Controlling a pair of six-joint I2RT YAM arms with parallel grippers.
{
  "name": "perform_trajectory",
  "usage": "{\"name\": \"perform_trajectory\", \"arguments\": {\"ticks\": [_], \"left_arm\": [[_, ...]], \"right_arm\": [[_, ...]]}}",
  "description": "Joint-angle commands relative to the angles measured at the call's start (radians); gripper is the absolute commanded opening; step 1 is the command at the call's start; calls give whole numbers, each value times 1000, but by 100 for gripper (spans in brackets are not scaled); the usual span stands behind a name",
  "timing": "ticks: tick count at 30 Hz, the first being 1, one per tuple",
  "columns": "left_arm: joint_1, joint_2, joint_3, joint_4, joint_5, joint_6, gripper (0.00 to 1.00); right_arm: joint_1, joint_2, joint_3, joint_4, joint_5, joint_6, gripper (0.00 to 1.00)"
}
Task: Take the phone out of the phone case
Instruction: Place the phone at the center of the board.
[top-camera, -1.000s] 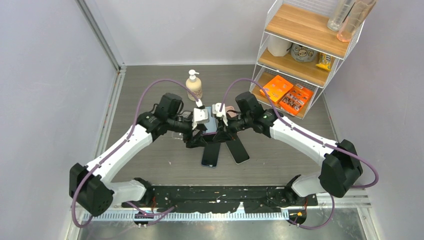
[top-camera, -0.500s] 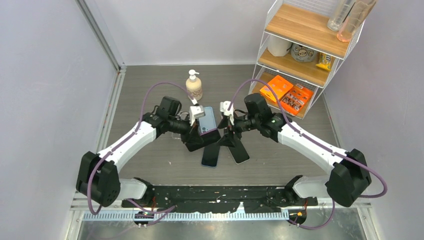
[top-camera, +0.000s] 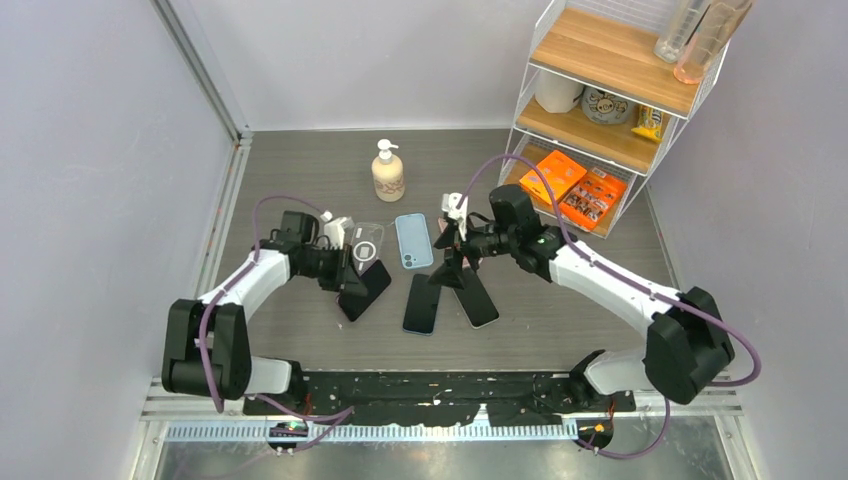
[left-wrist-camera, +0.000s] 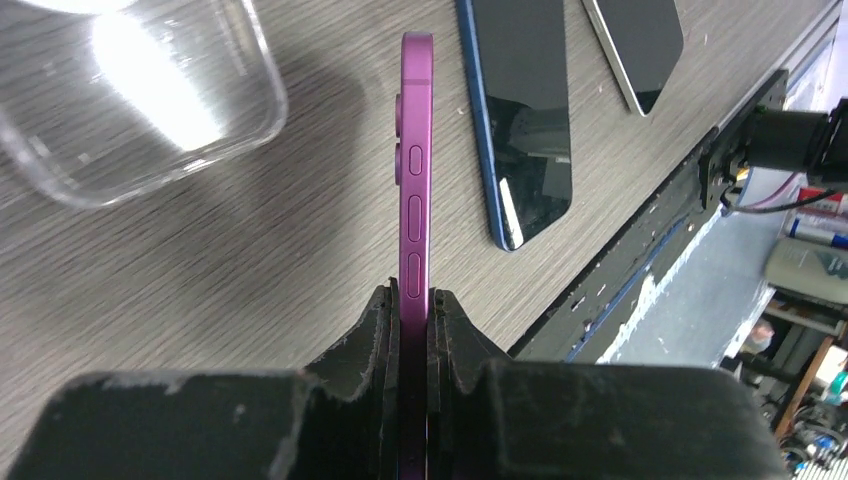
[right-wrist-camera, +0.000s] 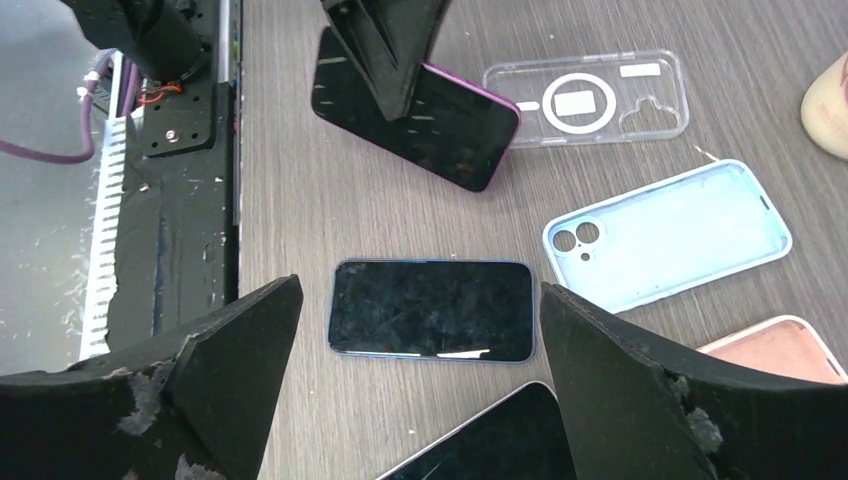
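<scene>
My left gripper (left-wrist-camera: 417, 300) is shut on the lower end of a purple phone (left-wrist-camera: 417, 170), which I see edge-on just above the table. From above, the phone (top-camera: 364, 290) sits left of centre, held by that gripper (top-camera: 350, 282). The empty light blue phone case (top-camera: 413, 240) lies open side up on the table (top-camera: 300, 180), also visible in the right wrist view (right-wrist-camera: 670, 235). My right gripper (top-camera: 455, 272) stands open, holding nothing; its jaws (right-wrist-camera: 420, 295) hang wide apart over a dark blue phone (right-wrist-camera: 430, 310).
A clear case (top-camera: 367, 243) lies beside the purple phone. A dark blue phone (top-camera: 422, 303) and a silver-edged phone (top-camera: 478, 300) lie near the front. A pink case (right-wrist-camera: 790, 350) is at the right wrist view's edge. A soap bottle (top-camera: 388, 172) and wire shelf (top-camera: 600, 110) stand behind.
The right gripper has opened and let go of the purple phone. The left gripper shut on the purple phone and carried it left and lower.
</scene>
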Motion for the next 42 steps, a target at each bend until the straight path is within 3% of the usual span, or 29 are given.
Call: {"name": "perform_trajectory", "arguments": {"ticks": [1,11,16,24,31,36,42], "left_arm": [[67,-37,15,-32,38,-13,0],[123,-32,-39,-11,26,-83,0],[125,-63,-102,69,36,-177,0],[123,27,-145,126,-6,-260,42],[123,108,-120,104,-2,-250,51],[123,63,-129,102,-18,-246,72],[121,16,-139,108,10,-232,83]], "right_arm": [[17,95,32,107,36,68,97],[53,337,299,110,235,129,99],[56,423,414,29,244,121,99],[66,508,501,-8,245,117,99],[70,549,536,-25,238,122,99],[70,557,541,-28,243,123,99],[77,549,533,-37,260,106,99]]}}
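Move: The phone is still in my left fingers. Its spot on the board lies about 2 cm back, 2 cm right and 6 cm below that hand, with the clear case 14 cm ahead and 3 cm right, and the blue phone 15 cm right and 2 cm back. From my empty right hand, the light blue case is some 14 cm ahead, 5 cm left and 16 cm down; the pink case is level with it but 6 cm right of my hand. I swing my left hand a couple of centimetres left, then draw it slightly back and lower it about 5 cm, rolling and turning counter-clockwise, to lay the phone flat. I open wide to let go and rise slightly. Meanwhile my open right hand travels about 11 cm forward and 8 cm left, dipping, rising and sinking again, to hover over the light blue case. ##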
